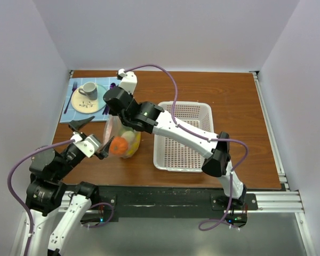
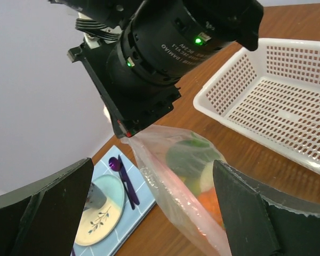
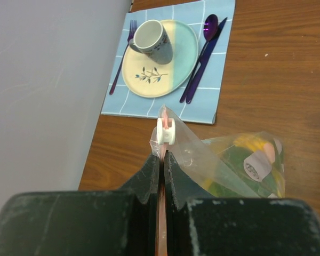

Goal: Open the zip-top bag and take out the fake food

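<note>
The zip-top bag (image 1: 124,140) hangs tilted over the table, clear with a pink zip strip. My right gripper (image 3: 161,160) is shut on that strip just behind the white slider (image 3: 165,132). The same gripper (image 2: 126,129) shows in the left wrist view, pinching the bag's top corner. The fake food sits inside the bag: an orange (image 1: 118,146), a white oblong piece (image 3: 258,165), green (image 2: 188,159) and yellow (image 3: 249,143) pieces. My left gripper (image 1: 100,130) stands wide open beside the bag. The bag's zip edge (image 2: 176,197) runs between its fingers (image 2: 48,208); I cannot tell if they touch.
A white perforated basket (image 1: 188,160) sits right of the bag. At the back left lies a blue placemat (image 1: 72,109) with a plate (image 1: 89,105), a cup (image 1: 89,90) and purple cutlery (image 3: 200,58). A wall runs close along the left.
</note>
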{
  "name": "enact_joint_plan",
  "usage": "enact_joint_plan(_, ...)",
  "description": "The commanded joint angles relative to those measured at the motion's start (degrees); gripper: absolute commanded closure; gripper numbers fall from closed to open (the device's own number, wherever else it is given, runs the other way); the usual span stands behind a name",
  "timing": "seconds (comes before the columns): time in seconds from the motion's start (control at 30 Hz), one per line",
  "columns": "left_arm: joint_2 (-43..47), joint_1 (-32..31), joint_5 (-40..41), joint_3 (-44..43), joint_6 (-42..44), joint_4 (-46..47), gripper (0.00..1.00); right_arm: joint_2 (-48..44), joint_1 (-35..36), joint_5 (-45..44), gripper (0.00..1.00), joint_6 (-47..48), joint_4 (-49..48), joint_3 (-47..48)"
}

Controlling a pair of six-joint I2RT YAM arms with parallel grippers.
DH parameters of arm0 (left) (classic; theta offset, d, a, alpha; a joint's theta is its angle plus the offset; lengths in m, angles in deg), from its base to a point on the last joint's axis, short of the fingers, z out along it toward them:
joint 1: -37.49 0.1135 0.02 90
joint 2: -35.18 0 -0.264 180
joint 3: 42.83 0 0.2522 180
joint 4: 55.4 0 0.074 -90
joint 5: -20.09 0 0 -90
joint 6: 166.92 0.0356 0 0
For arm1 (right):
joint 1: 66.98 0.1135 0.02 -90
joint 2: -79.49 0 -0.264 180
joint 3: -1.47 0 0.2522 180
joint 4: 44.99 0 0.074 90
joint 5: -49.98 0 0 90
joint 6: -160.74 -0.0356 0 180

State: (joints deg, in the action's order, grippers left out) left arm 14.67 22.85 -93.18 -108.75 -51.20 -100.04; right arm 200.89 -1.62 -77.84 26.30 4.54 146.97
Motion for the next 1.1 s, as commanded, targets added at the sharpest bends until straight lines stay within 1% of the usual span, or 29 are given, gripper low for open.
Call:
enact_joint_plan(0.0, -1.2, 0.39, -2.84, 2.06, 0.74, 2.22, 0.0, -4.85, 0.29, -3.75, 1.0, -3.28, -3.6, -2.1)
enact_joint_plan(0.17, -2.16, 0.39, -3.1, 4.79, 1.88, 3.89, 0.0, -7.14, 0.29, -3.05, 1.0, -4.42, -4.74, -4.12)
enact_joint_plan(0.3, -3.66, 0.39, -1.79, 6.54, 4.16, 4.41, 0.0, -10.48, 0.29, -2.17, 1.0, -4.86, -7.46, -9.12)
enact_joint_plan(0.37, -4.01, 0.39, -1.26, 6.98, 4.26, 6.26, 0.0, -12.24, 0.29, -1.64, 1.0, -5.12, -8.87, -11.23)
enact_joint_plan(0.4, -4.79, 0.39, -1.43, 7.07, 4.78, 6.7, 0.12, -12.59, 0.29, -0.77, 1.0, -5.3, -9.05, -11.77)
enact_joint_plan(0.5, -7.77, 0.39, -2.66, 5.59, 4.87, 7.23, 0.35, -14.44, 0.38, 0.46, 1.0, -5.91, -10.19, -14.05)
enact_joint_plan(0.53, -8.48, 0.39, -3.01, 5.06, 4.61, 7.49, 0.49, -15.4, 0.38, 1.25, 1.0, -6.0, -10.98, -14.67)
enact_joint_plan(0.6, -10.41, 0.39, -3.28, 3.48, 4.0, 8.19, 0.62, -16.11, 0.29, 2.22, 1.0, -5.74, -12.03, -16.51)
enact_joint_plan(0.63, -11.03, 0.31, -3.28, 2.95, 3.73, 8.72, 0.7, -16.46, 0.38, 3.18, 1.0, -5.48, -12.73, -17.04)
enact_joint_plan(0.67, -11.65, 0.39, -3.02, 2.42, 3.47, 8.9, 0.73, -17.16, 0.29, 3.8, 1.0, -5.04, -13.35, -18.35)
enact_joint_plan(0.7, -12.53, 0.31, -2.49, 1.46, 3.55, 8.99, 0.77, -17.6, 0.38, 4.33, 0.97, -4.78, -13.79, -19.06)
enact_joint_plan(0.73, -12.88, 0.31, -2.14, 1.01, 3.73, 8.99, 0.79, -17.95, 0.38, 4.77, 0.82, -4.08, -14.32, -19.85)
enact_joint_plan(0.8, -13.5, 0.39, -0.91, -0.21, 3.73, 8.81, 0.84, -20.23, 0.29, 6.36, 0.64, -2.5, -15.9, -23.36)
enact_joint_plan(0.83, -13.5, 0.31, -0.47, -0.48, 3.64, 8.64, 0.84, -21.46, 0.29, 7.4, 0.44, 0.99, -19.39, -25.2)
enact_joint_plan(0.87, -13.5, 0.31, -0.03, -0.66, 3.64, 8.55, 0.84, -24.0, 0.12, 9.5, 0.32, 2.77, -21.6, -29.83)
enact_joint_plan(0.9, -13.24, 0.31, 1.02, -1.01, 3.38, 8.55, 0.84, -25.85, -0.15, 11.0, 0.19, 4.79, -23.88, -32.4)
enact_joint_plan(0.93, -13.15, 0.31, 1.55, -1.27, 3.38, 8.37, 0.84, -27.61, -0.41, 12.06, 0.05, 8.46, -28.34, -35.12)
enact_joint_plan(0.97, -13.06, 0.31, 2.17, -1.54, 3.29, 8.29, 0.85, -29.19, -1.28, 14.59, 0.01, 9.8, -30.65, -40.89)
enact_joint_plan(1.0, -12.71, 0.31, 3.04, -1.97, 3.2, 8.02, 0.86, -33.12, -2.07, 16.71, 0.01, 11.3, -35.46, -44.0)
enact_joint_plan(1.03, -12.62, 0.31, 3.57, -2.24, 3.2, 7.76, 0.87, -34.9, -2.69, 17.95, 0.01, 14.97, -38.99, -50.03)
enact_joint_plan(1.07, -12.36, 0.39, 3.75, -2.85, 3.2, 7.32, 0.87, -36.75, -3.39, 18.92, 0.01, 17.26, -41.63, -52.79)
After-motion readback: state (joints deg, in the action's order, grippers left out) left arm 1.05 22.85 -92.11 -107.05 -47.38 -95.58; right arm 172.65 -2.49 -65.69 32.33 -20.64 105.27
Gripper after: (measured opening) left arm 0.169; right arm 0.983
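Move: The left hand is open, and the stretch of the bag's zip strip it will pinch lies about 8 cm ahead, 1 cm to its right and 7 cm below. The right fingers already hold the strip near its slider; from them that stretch lies some 7 cm back, 1 cm left and 4 cm lower. The pumpkin in the bag is roughly 5 cm ahead of the left hand, 3 cm right and 20 cm below. Also from the left hand, the basket is 13 cm ahead, 32 cm right and 30 cm below, and the plate 33 cm ahead, 18 cm left and 31 cm below. The left hand reaches forward about 6 cm while sinking some 5 cm and tipping its fingers slightly down, then shuts them to pinch the zip strip between the slider and its other end, rising a little at the close. The right hand, at first keeping its pinch near the slider, draws right and back and lifts about 2 cm, then opens wide once the left has closed and backs off towards its own side, some 5 cm back and 5 cm right overall, turning a little counter-clockwise. ##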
